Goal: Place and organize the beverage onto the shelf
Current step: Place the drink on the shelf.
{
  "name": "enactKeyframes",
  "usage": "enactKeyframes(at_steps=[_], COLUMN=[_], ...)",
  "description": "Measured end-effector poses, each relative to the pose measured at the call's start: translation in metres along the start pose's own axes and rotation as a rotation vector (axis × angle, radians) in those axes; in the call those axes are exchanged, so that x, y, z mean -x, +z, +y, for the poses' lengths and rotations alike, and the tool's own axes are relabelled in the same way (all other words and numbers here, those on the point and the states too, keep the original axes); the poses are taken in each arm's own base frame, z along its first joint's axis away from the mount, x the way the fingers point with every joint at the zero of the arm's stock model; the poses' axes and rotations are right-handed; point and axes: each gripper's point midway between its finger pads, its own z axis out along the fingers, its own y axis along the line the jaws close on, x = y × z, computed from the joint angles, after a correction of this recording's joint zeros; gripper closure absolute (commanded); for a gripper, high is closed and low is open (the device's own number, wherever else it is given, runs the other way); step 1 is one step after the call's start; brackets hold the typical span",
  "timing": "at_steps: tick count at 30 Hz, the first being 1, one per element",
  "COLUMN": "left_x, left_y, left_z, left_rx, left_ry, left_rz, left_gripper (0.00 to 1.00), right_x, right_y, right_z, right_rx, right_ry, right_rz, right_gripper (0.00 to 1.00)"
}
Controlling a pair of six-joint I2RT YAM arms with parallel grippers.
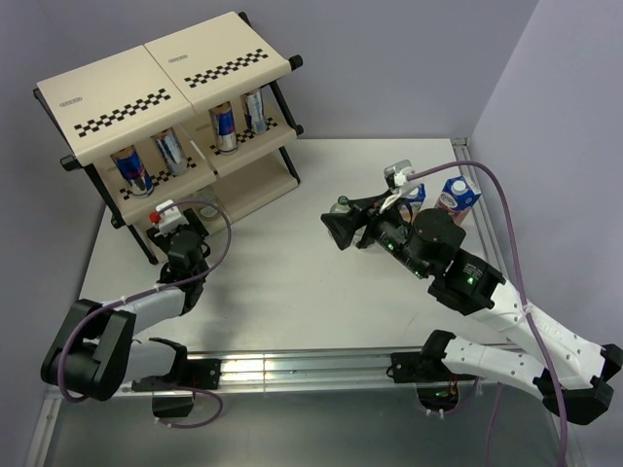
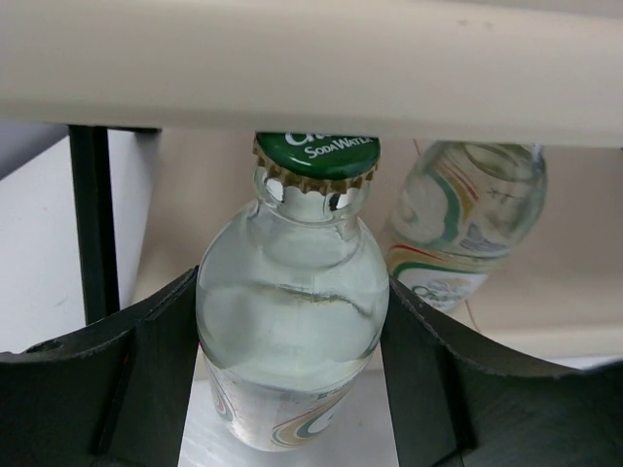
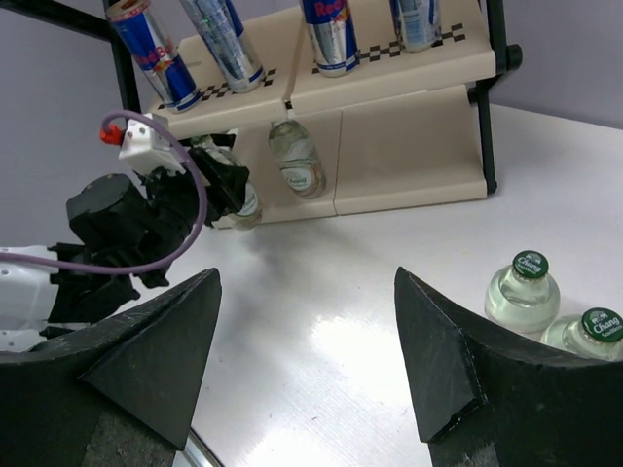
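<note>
A clear soda bottle (image 2: 292,311) with a green cap sits between my left gripper's (image 2: 292,292) fingers, which press on both its sides. It is under the edge of the shelf (image 1: 165,78), at the lowest tier. A second bottle (image 2: 467,224) stands on that tier just to the right. Several blue-silver cans (image 1: 224,126) stand on the middle tier. My right gripper (image 3: 307,292) hangs open over bare table, holding nothing. Two more green-capped bottles (image 3: 526,292) stand to its right. Two cartons (image 1: 458,197) stand at the table's far right.
The shelf's black frame post (image 2: 92,224) stands just left of the held bottle. The right arm (image 1: 467,277) stretches across the right half of the table. A metal rail (image 1: 292,368) runs along the near edge. A wall (image 1: 545,88) closes off the right side.
</note>
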Motion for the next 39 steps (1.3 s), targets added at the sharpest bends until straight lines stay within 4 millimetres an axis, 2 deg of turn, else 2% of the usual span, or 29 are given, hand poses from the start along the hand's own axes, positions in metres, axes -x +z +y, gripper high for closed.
enactKeyframes(at_steps=[7, 15, 20, 26, 39], left_x=[-0.001, 0.001, -0.002, -0.007, -0.007], left_y=[0.016, 0.032, 0.04, 0.048, 0.059], left_z=[0.005, 0.01, 0.014, 0.019, 0.015], left_rx=[0.032, 0.063, 0.08, 0.104, 0.121], left_ry=[0.004, -0.006, -0.009, -0.01, -0.021], left_rz=[-0.008, -0.019, -0.02, -0.025, -0.066], left_gripper=[1.0, 1.0, 1.0, 1.0, 1.0], right_x=[-0.002, 0.009, 0.009, 0.011, 0.018], right_y=[-0.006, -0.021, -0.023, -0.029, -0.043], right_z=[0.002, 0.006, 0.009, 0.012, 0.019], right_rx=[0.023, 0.058, 0.073, 0.095, 0.151], right_ry=[0.0, 0.009, 0.01, 0.012, 0.017], right_rz=[0.002, -0.037, -0.037, -0.045, -0.07], right_gripper=[0.21, 0.22, 0.22, 0.22, 0.22])
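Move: The free spot on the lower shelf where the held soda bottle is going lies about 6 cm ahead of the left hand, 5 cm to its left and some 8 cm below. The bottle already standing there is roughly 5 cm ahead and 8 cm to the hand's right; the middle shelf's front edge crosses about 3 cm straight ahead, 9 cm above. From the idle right hand, the spot is about 18 cm ahead, 41 cm left and 30 cm down. The upright soda bottle, still pinched at its body by the left fingers, is slid forward and left, about 6 cm in all, in under the middle shelf's edge beside the standing bottle, sinking about 1 cm on the way while the wrist turns some 10 degrees counter-clockwise. The empty right hand backs off about 5 cm, mostly back and a little up, fingers still open. ##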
